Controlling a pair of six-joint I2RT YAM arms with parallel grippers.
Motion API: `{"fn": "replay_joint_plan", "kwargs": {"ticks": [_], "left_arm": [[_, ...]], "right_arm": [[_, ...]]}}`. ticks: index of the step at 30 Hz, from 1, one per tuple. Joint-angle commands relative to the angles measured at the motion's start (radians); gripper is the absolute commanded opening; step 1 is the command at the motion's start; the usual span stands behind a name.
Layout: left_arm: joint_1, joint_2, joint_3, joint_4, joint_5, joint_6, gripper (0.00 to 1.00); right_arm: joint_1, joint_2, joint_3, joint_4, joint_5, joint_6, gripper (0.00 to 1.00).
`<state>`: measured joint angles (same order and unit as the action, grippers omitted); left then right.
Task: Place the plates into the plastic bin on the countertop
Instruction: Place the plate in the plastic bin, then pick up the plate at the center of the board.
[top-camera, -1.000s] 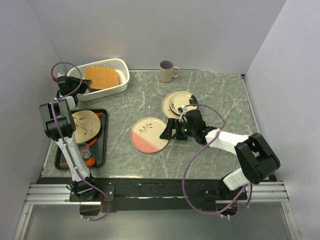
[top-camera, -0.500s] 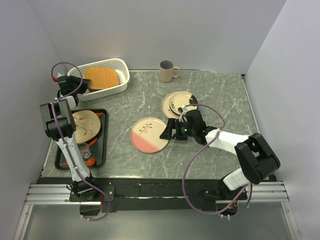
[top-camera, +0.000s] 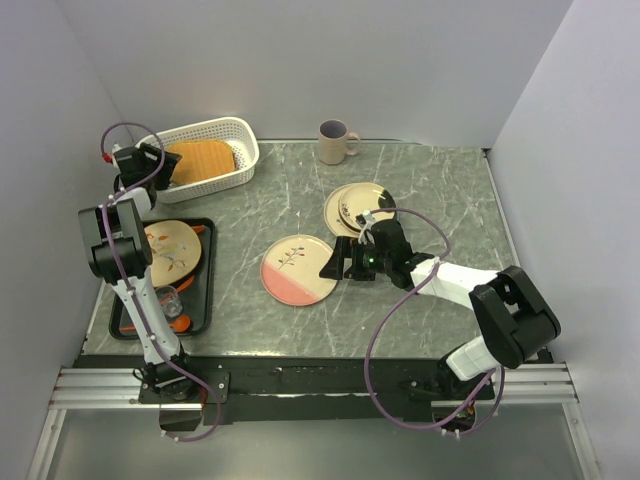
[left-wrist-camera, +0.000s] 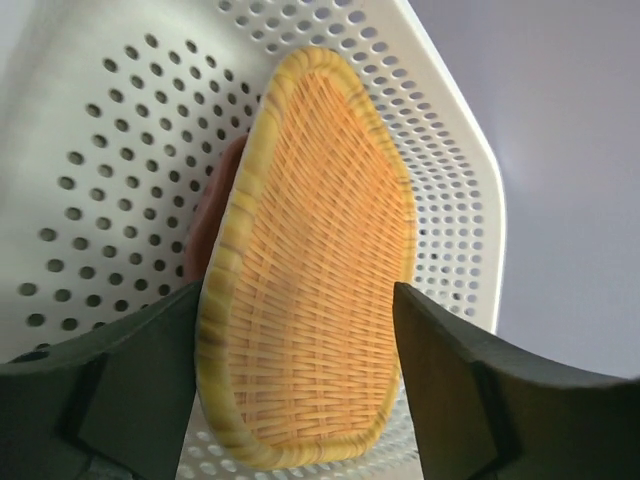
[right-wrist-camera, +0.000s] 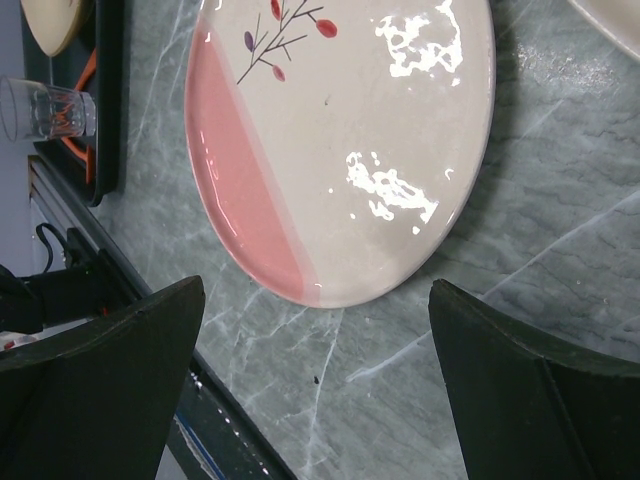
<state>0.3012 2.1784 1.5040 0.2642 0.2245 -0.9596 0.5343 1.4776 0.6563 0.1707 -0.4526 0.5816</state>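
Note:
The white perforated plastic bin (top-camera: 228, 135) stands at the back left of the grey-green countertop (top-camera: 440, 200). A tan-orange woven plate (top-camera: 203, 160) lies in it. My left gripper (top-camera: 152, 164) is open at the bin's left end. In the left wrist view the plate (left-wrist-camera: 310, 250) lies against the bin wall (left-wrist-camera: 120, 150), between my spread fingers (left-wrist-camera: 140, 390). The half-pink plate with a twig (top-camera: 298, 270) lies flat mid-counter. My right gripper (top-camera: 334, 265) is open and empty just right of it, low over the counter; the plate (right-wrist-camera: 340, 140) sits ahead of its fingertips (right-wrist-camera: 120, 360). Two stacked plates (top-camera: 355, 207) lie behind.
A beige mug (top-camera: 335, 142) stands at the back. A black tray (top-camera: 205, 290) at the left front holds a cream plate (top-camera: 170, 248), a glass (top-camera: 168, 298) and orange items. Walls close in on the left, back and right.
The tan-orange plate has dropped from a tilted lean to lying flatter in the bin. My left gripper has drawn back a little to the left. The right arm has not moved.

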Motion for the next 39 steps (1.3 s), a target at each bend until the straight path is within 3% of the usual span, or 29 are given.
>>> {"fn": "replay_joint_plan", "kwargs": {"ticks": [1, 6, 13, 29, 39], "left_arm": [[-0.013, -0.098, 0.067, -0.085, -0.143, 0.102, 0.81], [-0.062, -0.106, 0.160, -0.241, -0.287, 0.200, 0.89], [-0.102, -0.137, 0.191, -0.321, -0.462, 0.246, 0.96], [-0.186, -0.267, 0.159, -0.275, -0.401, 0.315, 0.98], [-0.295, -0.302, 0.182, -0.312, -0.344, 0.389, 0.98]], "right_arm": [[0.009, -0.010, 0.028, 0.019, 0.008, -0.008, 1.00], [0.009, -0.014, 0.026, 0.018, 0.009, -0.009, 1.00], [0.010, -0.028, 0.014, 0.020, 0.014, -0.008, 1.00], [0.010, -0.054, -0.015, 0.015, 0.037, -0.008, 1.00], [0.009, -0.082, -0.040, 0.007, 0.063, -0.006, 1.00]]}}
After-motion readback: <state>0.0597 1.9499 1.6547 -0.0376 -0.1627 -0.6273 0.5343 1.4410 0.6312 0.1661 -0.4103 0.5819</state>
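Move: The pink-and-cream plate lies some 35 cm to the left hand's right, 30 cm back and 9 cm below it. The woven plate in the bin is about 6 cm ahead, 7 cm right and 5 cm below; the black tray's middle is about 27 cm back and 3 cm right. From the right hand the pink-and-cream plate is about 8 cm left, 2 cm ahead and 6 cm below; the plate stack stands about 18 cm ahead and 6 cm right. Mainly upward, slowly and then faster, the left hand climbs some 12 cm out of the bin, clear of the woven plate, and in the later half swings about 7 cm to the right, above the bin. Its already parted fingers spread to fully open, while the wrist rolls about 25 degrees, left side up. ##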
